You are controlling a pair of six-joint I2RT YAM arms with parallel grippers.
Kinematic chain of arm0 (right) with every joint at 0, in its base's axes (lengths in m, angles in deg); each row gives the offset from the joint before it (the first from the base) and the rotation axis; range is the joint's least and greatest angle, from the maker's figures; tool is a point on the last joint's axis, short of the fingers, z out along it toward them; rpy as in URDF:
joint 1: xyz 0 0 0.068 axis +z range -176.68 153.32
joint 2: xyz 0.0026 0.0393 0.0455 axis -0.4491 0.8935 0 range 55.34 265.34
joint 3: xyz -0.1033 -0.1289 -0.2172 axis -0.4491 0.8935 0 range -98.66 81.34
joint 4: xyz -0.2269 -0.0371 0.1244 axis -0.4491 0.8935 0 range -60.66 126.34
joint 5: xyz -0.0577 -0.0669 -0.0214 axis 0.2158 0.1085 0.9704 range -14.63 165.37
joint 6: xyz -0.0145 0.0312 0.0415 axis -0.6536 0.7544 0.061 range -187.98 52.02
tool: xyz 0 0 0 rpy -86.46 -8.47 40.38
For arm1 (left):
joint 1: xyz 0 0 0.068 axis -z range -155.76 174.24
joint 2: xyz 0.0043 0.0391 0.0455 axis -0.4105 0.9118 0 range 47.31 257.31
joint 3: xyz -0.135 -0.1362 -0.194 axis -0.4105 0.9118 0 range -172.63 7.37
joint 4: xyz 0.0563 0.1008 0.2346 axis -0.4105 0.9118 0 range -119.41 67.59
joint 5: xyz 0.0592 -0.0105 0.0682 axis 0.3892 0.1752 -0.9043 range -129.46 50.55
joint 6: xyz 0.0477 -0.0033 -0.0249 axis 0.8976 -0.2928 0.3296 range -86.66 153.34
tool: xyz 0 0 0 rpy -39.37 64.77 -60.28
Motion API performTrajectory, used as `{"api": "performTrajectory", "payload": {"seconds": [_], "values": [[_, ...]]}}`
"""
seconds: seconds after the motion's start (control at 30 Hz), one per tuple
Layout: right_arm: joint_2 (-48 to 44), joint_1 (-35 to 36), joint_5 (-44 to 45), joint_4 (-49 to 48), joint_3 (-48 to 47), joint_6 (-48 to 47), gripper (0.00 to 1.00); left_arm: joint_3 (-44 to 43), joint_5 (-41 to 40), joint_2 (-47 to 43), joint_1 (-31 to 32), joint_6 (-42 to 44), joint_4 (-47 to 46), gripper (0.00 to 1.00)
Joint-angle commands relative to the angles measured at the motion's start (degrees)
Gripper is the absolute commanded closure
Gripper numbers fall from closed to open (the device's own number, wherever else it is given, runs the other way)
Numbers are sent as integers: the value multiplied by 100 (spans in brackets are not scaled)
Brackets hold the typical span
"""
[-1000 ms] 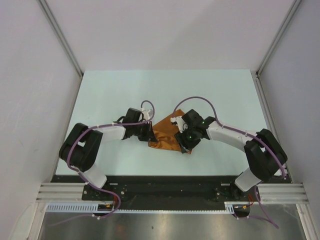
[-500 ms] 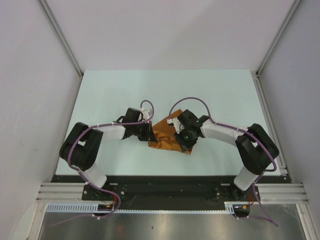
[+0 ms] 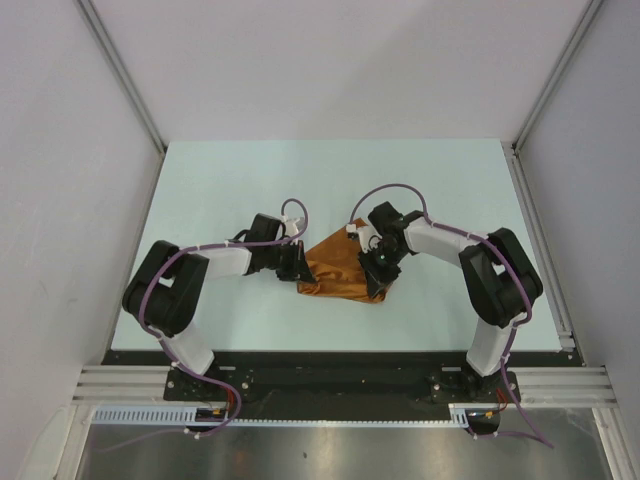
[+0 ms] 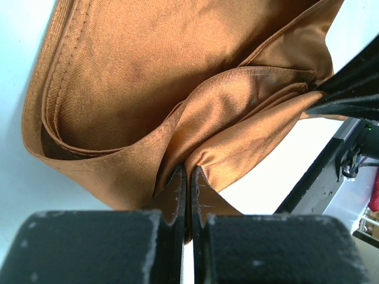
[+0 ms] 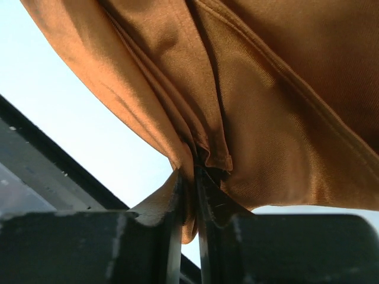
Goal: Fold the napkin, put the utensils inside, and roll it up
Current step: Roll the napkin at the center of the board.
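Observation:
The rust-orange napkin lies bunched and folded over on the pale table, between my two grippers. My left gripper is at its left edge and is shut on a pinch of the cloth, the fabric puckering into the closed jaws. My right gripper is at the napkin's right edge, shut on a gathered fold that runs down between its fingers. The utensils are hidden or out of view.
The pale green table stretches behind and to both sides of the napkin. White walls with metal rails close it in. The black base rail runs along the near edge. The right gripper's black body shows in the left wrist view.
My right gripper has closed onto the napkin's right edge, and the right arm has drawn in toward the middle. The left arm and its grip have stayed put.

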Motion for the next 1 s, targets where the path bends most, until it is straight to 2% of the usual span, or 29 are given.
{"api": "performTrajectory", "payload": {"seconds": [0.0, 0.13, 0.23, 0.4, 0.43, 0.47, 0.5, 0.67, 0.83, 0.97], "values": [[330, -269, -12, 517, -305, -189, 80, 83, -1020, 409, -90, 295, 255, 100], [436, -428, 32, 508, -411, -110, 71, 74, -1011, 452, -90, 295, 281, 100], [261, -586, 137, 403, -350, 82, 59, 83, -1002, 479, -98, 295, 272, 100], [-765, -797, 217, 113, -69, 461, 44, 92, -985, 470, -90, 278, 272, 100], [-925, -823, 243, 87, 1, 531, 35, 92, -976, 470, -90, 278, 272, 100], [-1048, -824, 226, 78, 158, 610, 34, 92, -976, 470, -90, 269, 281, 100], [-1180, -832, 217, 77, 238, 611, 26, 100, -967, 470, -90, 269, 272, 100], [-1691, -841, 25, 8, 984, 1269, 22, 101, -967, 453, -90, 260, 272, 100], [-1998, -850, -547, -958, 1706, 1893, 20, 109, -959, 461, -90, 260, 264, 100], [-1894, -850, -557, -1477, 1882, 2192, 20, 109, -958, 462, -98, 251, 264, 100]]}}
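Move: The near, rolled edge of the napkin has its right end already bunched in the right fingers, right at the pads. Its left end is in the left fingers, about 3 cm ahead and 13 cm left of the right hand. The napkin's unrolled far corner lies some 15 cm ahead, 2 cm left and 2 cm below the right hand. From the left hand the right end is 3 cm back and 13 cm right. The roll's right end is let go: the right hand eases forward about 2 cm with the fingers opening, then rises some 5 cm and swings right off the cloth. It then draws back over 5 cm and sinks nearly as far, fingers wide, turning about 20 degrees clockwise, to just right of the freed end. The left hand stays put, keeping its pinch on the left end. ##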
